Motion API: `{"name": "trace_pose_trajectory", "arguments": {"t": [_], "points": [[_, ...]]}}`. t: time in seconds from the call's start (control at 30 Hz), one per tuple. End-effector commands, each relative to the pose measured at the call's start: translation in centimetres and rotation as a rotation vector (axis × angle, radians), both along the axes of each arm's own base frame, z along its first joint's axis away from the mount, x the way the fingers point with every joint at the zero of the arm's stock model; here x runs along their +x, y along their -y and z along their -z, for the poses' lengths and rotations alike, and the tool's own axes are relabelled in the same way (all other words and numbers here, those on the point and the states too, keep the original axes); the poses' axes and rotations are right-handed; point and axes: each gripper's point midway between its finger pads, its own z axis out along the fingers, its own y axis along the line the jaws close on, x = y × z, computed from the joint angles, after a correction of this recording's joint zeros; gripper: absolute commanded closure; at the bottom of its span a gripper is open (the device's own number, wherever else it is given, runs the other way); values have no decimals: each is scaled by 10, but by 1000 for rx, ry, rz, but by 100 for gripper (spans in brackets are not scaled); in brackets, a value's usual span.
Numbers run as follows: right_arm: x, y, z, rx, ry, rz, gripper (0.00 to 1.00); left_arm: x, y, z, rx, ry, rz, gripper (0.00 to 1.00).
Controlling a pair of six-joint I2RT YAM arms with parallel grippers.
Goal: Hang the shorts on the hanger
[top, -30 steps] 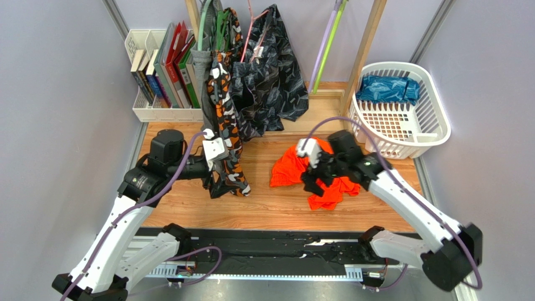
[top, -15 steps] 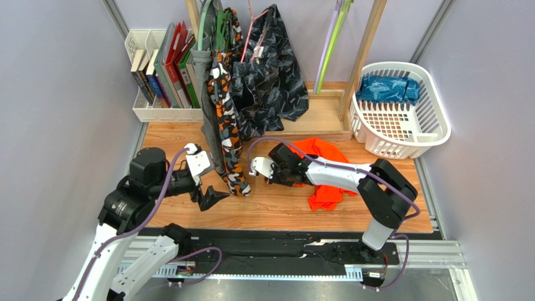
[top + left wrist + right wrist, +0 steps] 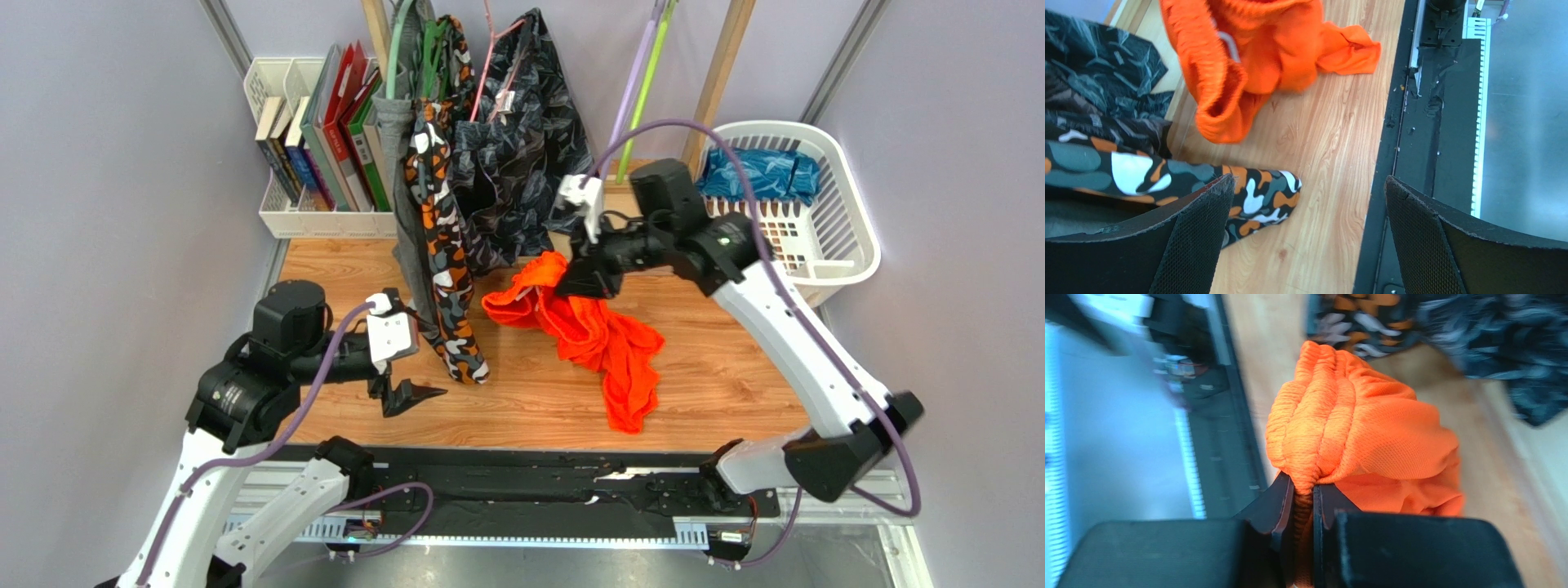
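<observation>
The bright orange mesh shorts [image 3: 601, 343] hang bunched from my right gripper [image 3: 577, 279], which is shut on their gathered elastic waistband above the table's middle; the lower part trails onto the wood. The right wrist view shows the waistband [image 3: 1315, 422] pinched between the jaws of that gripper [image 3: 1304, 487]. The lime-green hanger [image 3: 648, 76] hangs at the back, beside a lavender one, above and right of that gripper. My left gripper [image 3: 409, 390] is open and empty near the table's front left. In its wrist view [image 3: 1309, 180] the shorts [image 3: 1260, 49] lie ahead.
A camo garment [image 3: 442, 270] and black patterned shorts [image 3: 528, 135] hang at the back centre; the camo hem [image 3: 1247, 196] lies by my left fingers. A white basket [image 3: 846, 196] stands back right, a book rack [image 3: 307, 135] back left, a black rail [image 3: 528, 490] along the near edge.
My right gripper has shut on the shorts' waistband and carried it up and toward the back. My left arm drew back from the camo garment toward the near left.
</observation>
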Motion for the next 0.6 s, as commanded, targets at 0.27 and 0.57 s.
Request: {"name": "trace_pose_trajectory", "arguments": {"t": [0.27,0.57], "points": [[15,58,143,-102,-537,132,98,34,48,54,66,51,115,5],[65,98,187,-284,-551,379,23,47,105,104,112,-69,106,9]]}}
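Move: The right hand already grips the orange shorts by the waistband and takes them to the bare tabletop about 28 cm below, a little back and some 3 cm to its right. The hem of the dark garment hangs roughly 14 cm ahead and 6 cm left of it; the camo garment's lower end is about 16 cm left and 2 cm back. From the open left hand, the shorts' middle lies some 19 cm right, 9 cm ahead and 15 cm below, with the camo end about 8 cm ahead and 6 cm right. After a short swing back of about 2 cm, the right hand lowers the shorts some 20 cm onto the tabletop, going about 7 cm right and a little forward while its wrist rolls nearly 40 degrees, and near the bottom its fingers start to part to about half open with waistband cloth still between them. The left hand, its fingers still wide open, comes down and to the right towards the shorts, tipping its fingertips slightly further down, and stops short of a grip beside their left edge. ##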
